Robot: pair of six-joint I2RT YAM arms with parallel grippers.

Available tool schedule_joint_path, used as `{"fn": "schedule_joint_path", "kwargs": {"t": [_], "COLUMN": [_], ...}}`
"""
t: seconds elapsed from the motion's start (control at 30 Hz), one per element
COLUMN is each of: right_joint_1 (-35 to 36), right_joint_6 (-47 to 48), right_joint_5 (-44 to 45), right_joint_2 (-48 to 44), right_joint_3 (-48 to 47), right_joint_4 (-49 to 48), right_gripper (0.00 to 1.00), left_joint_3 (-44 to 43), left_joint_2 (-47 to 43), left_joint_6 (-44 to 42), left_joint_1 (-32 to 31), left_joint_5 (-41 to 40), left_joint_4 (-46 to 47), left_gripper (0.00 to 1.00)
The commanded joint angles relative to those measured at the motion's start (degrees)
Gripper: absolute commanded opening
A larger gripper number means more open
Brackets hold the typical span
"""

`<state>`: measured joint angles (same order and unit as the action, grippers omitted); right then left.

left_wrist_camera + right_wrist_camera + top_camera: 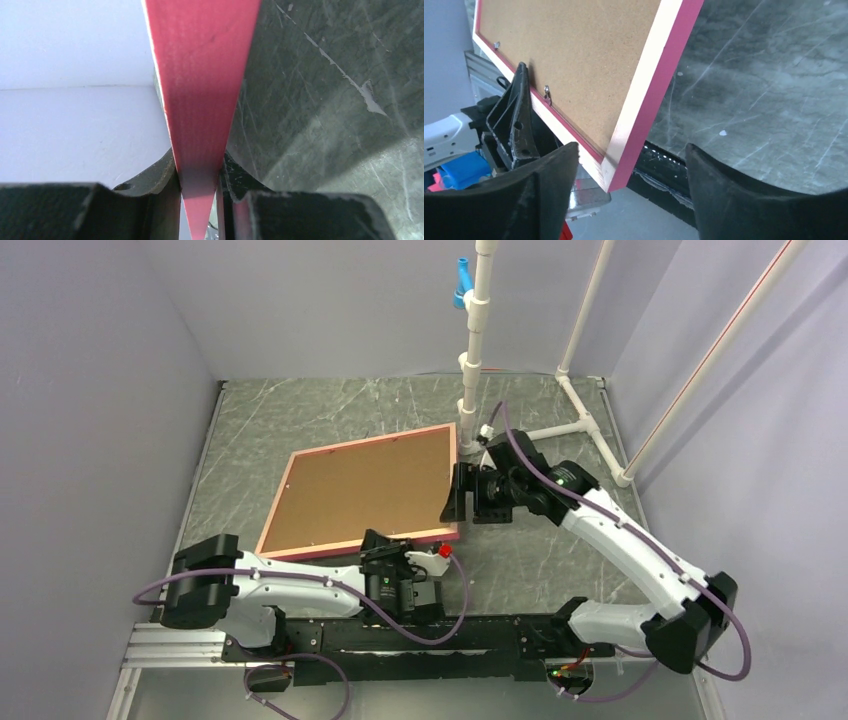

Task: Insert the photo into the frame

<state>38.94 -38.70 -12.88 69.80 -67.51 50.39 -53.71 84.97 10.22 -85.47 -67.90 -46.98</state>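
The frame (330, 548), salmon-pink edged, is held back up above the table's middle with a brown backing board (360, 490) filling it. No photo shows in any view. My left gripper (388, 543) is at the frame's near edge. In the left wrist view its jaws press both sides of the red frame edge (202, 90), with the left gripper (200, 185) shut on it. My right gripper (458, 492) is at the frame's right side. In the right wrist view the right gripper (631, 165) stands open, and the frame's corner (659, 85) lies between the wide-apart fingers, touching neither.
A white pipe stand (470, 370) rises just behind the frame's far right corner, with a blue clip (461, 285) high on it. More white pipes (590, 430) run across the back right. Grey walls close in on the left, back and right. A metal rail (180, 645) lines the near edge.
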Motion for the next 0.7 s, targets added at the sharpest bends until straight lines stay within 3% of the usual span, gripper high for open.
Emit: {"fn": "schedule_joint_path", "kwargs": {"t": [0.0, 0.03, 0.07, 0.2, 0.4, 0.5, 0.67], "right_joint_1": [0.12, 0.09, 0.09, 0.09, 0.10, 0.11, 0.19], "right_joint_6": [2.53, 3.49, 4.61, 10.14, 30.45, 42.72, 59.42], "right_joint_5": [5.54, 6.87, 7.90, 11.44, 11.18, 5.69, -9.13], "right_joint_2": [-7.77, -9.98, -12.03, -20.51, -34.89, -40.94, -45.36], "right_joint_3": [-1.53, -1.33, -0.93, 2.66, 12.60, 16.90, 21.42], "right_joint_4": [-5.29, -6.70, -8.27, -15.59, -31.30, -37.94, -41.21], "right_gripper": [0.88, 0.98, 0.99, 1.00, 1.00, 1.00, 1.00], "left_joint_3": [-5.05, -5.69, -6.16, -8.34, -9.61, -9.25, -7.57], "left_joint_2": [-4.36, -4.88, -5.50, -8.65, -16.21, -20.83, -27.37], "left_joint_6": [5.11, 4.94, 4.56, 4.10, 2.65, 1.53, -0.25], "left_joint_1": [-0.61, -0.85, -1.03, -1.70, -2.48, -2.69, -2.71], "left_joint_5": [-1.30, -1.07, -0.69, 2.07, 10.73, 16.94, 28.30], "left_joint_4": [-1.54, -2.25, -2.61, -4.20, -3.56, -1.66, 1.76], "left_gripper": [0.04, 0.03, 0.02, 0.00, 0.00, 0.00, 0.00]}}
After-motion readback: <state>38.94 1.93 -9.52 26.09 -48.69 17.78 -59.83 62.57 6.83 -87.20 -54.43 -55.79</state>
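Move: The left hand already pinches the frame's near rail; the frame's middle lies about 13 cm ahead of it, 5 cm to its left and slightly lower, and the near right corner about 14 cm to its right, level fore and aft. From the opening right hand that corner is some 3 cm back, 2 cm left and 7 cm below, the frame's middle roughly 7 cm ahead, 19 cm left and 9 cm lower; the white pipe stand's near corner is some 20 cm straight ahead, 17 cm down. Keeping its pinch on the near rail, the left hand lifts the frame about 7 cm, starting slowly, then also easing back towards its base and slightly left while it rolls its right side up and tips its fingers somewhat further down. The right hand, already off the frame's right end, rises fast by about 16 cm while opening fully, swings right and away from the frame, draws slightly back at the end, and tilts its fingers up by some 75 degrees so that they no longer point down at the table. ##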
